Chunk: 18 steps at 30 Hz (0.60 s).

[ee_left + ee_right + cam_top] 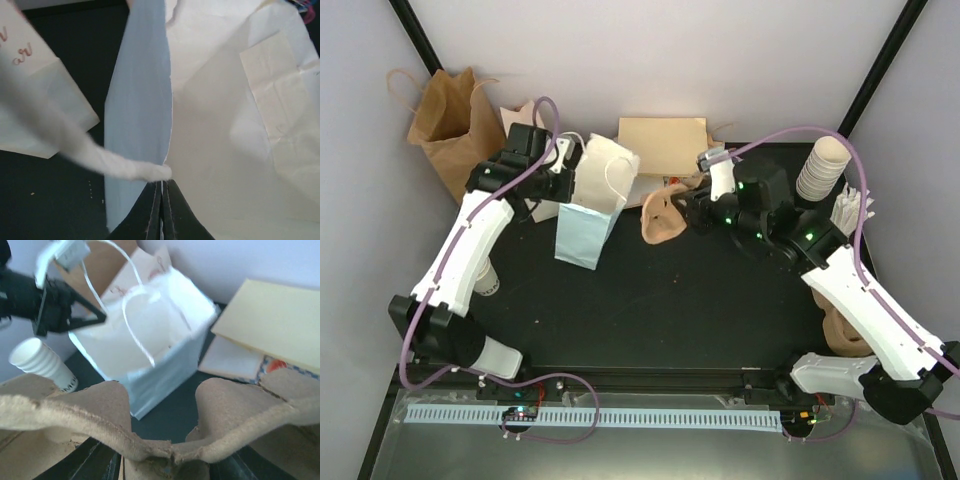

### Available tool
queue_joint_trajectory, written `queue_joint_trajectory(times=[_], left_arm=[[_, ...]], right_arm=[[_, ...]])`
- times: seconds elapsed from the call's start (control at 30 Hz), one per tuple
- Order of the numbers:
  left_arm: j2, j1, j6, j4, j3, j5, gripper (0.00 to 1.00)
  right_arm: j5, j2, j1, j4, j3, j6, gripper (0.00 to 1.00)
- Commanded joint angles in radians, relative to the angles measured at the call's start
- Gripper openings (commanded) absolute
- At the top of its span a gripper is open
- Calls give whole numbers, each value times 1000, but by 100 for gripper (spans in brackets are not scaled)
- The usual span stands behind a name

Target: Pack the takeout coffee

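A light-blue and white paper bag stands open at the back left of the black table. My left gripper is shut on the bag's rim, right by its white cord handle. My right gripper is part open on a brown pulp cup carrier, held just right of the bag. A short stack of white cups with dark print near its base stands beside the left arm; I cannot tell whether it is the takeout coffee.
A brown paper bag leans in the back left corner, with a white printed bag next to it. Flat tan bags lie at the back. A tall cup stack and another pulp carrier are on the right.
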Motion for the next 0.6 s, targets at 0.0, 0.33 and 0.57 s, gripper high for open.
queue_joint_trajectory(times=[0.0,0.33,0.57], left_arm=[[-139,-60,76,1,-44,49,2],[-360,-163,107,126,-214,179,1],[-366,-247,113,108,-225,158,1]], right_arm=[[-161,31,-32,14,119,9,48],[-417,106,-67,157,287,89,48],[-703,146,-66,361,221,246,48]])
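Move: About 10 cm ahead, 15 cm to the left and 8 cm below the right hand, which holds the cup carrier, opens the blue bag's mouth; the beige envelope lies about 27 cm ahead, 5 cm left and 25 cm below. From the left hand, already shut on the bag's left rim, the carrier is some 20 cm right, 9 cm back and 6 cm higher; the white bag stands 11 cm ahead, 7 cm left, the paper cups 8 cm back, 18 cm left, both well below. Drawing the pinched rim back about 11 cm, to the right and a little up, the left hand brings the bag's mouth under the carrier, turning clockwise some 20 degrees. The right hand keeps its grip and lifts the carrier about 12 cm, then swings it left over the mouth, its fingers levelling out and turning counter-clockwise. ##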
